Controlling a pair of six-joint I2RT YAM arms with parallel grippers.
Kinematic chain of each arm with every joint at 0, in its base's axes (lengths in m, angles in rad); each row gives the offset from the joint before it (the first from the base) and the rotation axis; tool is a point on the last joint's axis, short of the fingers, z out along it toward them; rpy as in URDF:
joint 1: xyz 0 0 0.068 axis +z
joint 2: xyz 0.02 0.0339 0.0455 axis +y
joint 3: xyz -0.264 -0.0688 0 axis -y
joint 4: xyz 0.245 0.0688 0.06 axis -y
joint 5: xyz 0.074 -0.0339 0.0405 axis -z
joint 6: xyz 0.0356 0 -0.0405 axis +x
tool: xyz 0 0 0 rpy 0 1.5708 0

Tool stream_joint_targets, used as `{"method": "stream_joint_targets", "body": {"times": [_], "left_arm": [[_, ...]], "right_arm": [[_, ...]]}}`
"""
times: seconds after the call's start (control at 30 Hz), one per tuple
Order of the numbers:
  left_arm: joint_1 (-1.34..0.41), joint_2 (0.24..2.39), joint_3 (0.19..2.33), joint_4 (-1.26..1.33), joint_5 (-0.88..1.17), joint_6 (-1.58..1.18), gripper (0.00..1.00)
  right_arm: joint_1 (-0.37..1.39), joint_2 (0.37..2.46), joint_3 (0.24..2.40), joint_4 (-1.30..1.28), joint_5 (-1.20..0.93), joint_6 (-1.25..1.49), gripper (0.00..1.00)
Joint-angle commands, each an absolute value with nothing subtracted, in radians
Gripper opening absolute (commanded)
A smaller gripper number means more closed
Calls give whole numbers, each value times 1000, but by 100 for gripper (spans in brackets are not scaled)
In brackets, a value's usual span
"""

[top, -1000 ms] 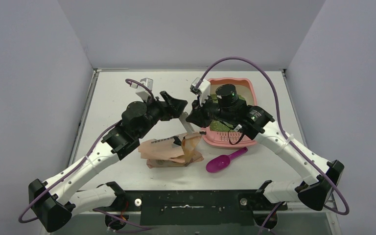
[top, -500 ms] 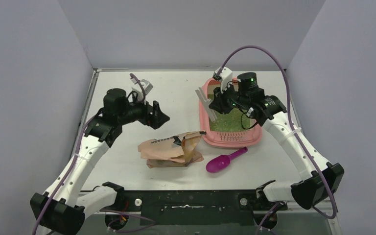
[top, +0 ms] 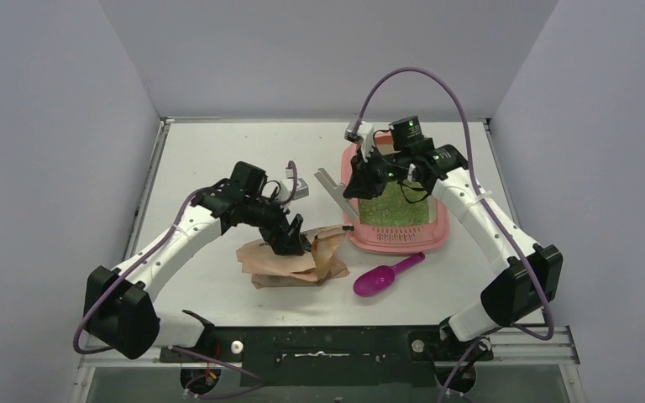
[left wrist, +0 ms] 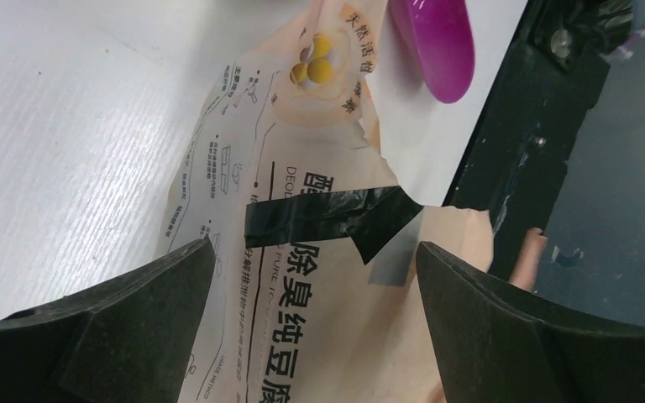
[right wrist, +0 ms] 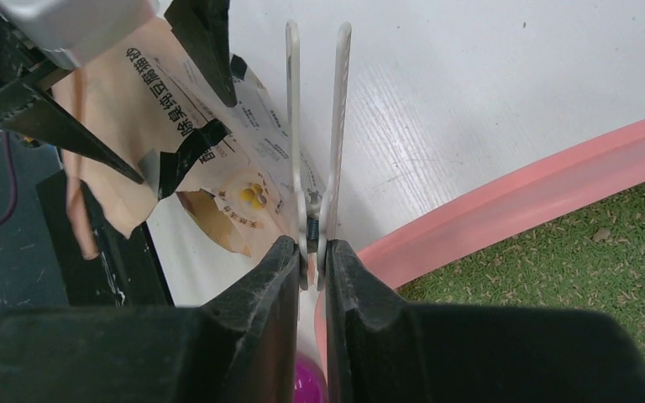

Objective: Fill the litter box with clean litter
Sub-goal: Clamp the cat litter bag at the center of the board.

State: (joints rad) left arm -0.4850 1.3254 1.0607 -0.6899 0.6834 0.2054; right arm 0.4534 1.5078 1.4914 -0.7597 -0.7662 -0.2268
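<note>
The pink litter box (top: 395, 245) stands right of centre with a bed of green litter (top: 395, 210) in it. My right gripper (top: 354, 185) hovers over the box's left rim (right wrist: 537, 197), shut on a pale bag clip (right wrist: 315, 126) that sticks out over the table; litter (right wrist: 588, 252) shows beside it. My left gripper (top: 290, 239) is low over the crumpled tan litter bag (top: 290, 264). Its jaws (left wrist: 315, 260) stand wide open, straddling the printed bag (left wrist: 327, 319) and its black tape (left wrist: 336, 214), gripping nothing.
A magenta scoop (top: 382, 275) lies on the table just in front of the box, also near the bag's top edge (left wrist: 437, 42). The black front rail (top: 327, 344) runs along the table's near edge. Grey walls enclose the left, right and back.
My left arm has swung down from mid-table onto the bag, its jaws now wider. My right arm carried the clip toward the box, then back left over its left rim.
</note>
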Motion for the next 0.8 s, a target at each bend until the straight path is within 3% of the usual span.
{"method": "stream_joint_targets", "body": {"times": [0.0, 0.23, 0.37, 0.77], "left_arm": [[-506, 1357, 1083, -706, 583, 275, 88], [-506, 1370, 1052, -684, 489, 305, 82], [-506, 1403, 1056, -713, 485, 327, 61], [-506, 1350, 1016, -719, 482, 349, 13]], "right_arm": [[468, 1508, 1544, -804, -843, -307, 0], [478, 1546, 1569, -898, -854, -386, 0], [494, 1593, 1626, -1016, -855, -470, 0], [564, 1698, 1749, -1241, -662, -727, 0]]}}
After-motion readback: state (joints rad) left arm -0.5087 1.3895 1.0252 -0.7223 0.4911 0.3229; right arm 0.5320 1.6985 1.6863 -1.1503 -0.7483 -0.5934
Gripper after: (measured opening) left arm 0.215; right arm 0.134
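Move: The litter bag's folded-down top lies just under the open left fingers, about 2 cm to the left, level ahead-and-back, and some 6 cm below. The clip is roughly 11 cm ahead, 11 cm right and 8 cm above that hand. From the right hand, which holds the clip, the folded top is about 11 cm back, 13 cm left and 15 cm down. The litter box's middle is 15 cm to that hand's right, level ahead, some 20 cm below; the scoop is 22 cm back, 12 cm right, 23 cm below. The bag's folded top is pinched by the left hand, which sinks about 5 cm and drifts some 2 cm left, its fingers tipping steeper and closing from wide over the later part. Meanwhile the right hand brings the still-held clip back and down towards the fold, about 5 cm in all, dipping its fingertips and turning some 15 degrees counter-clockwise. ##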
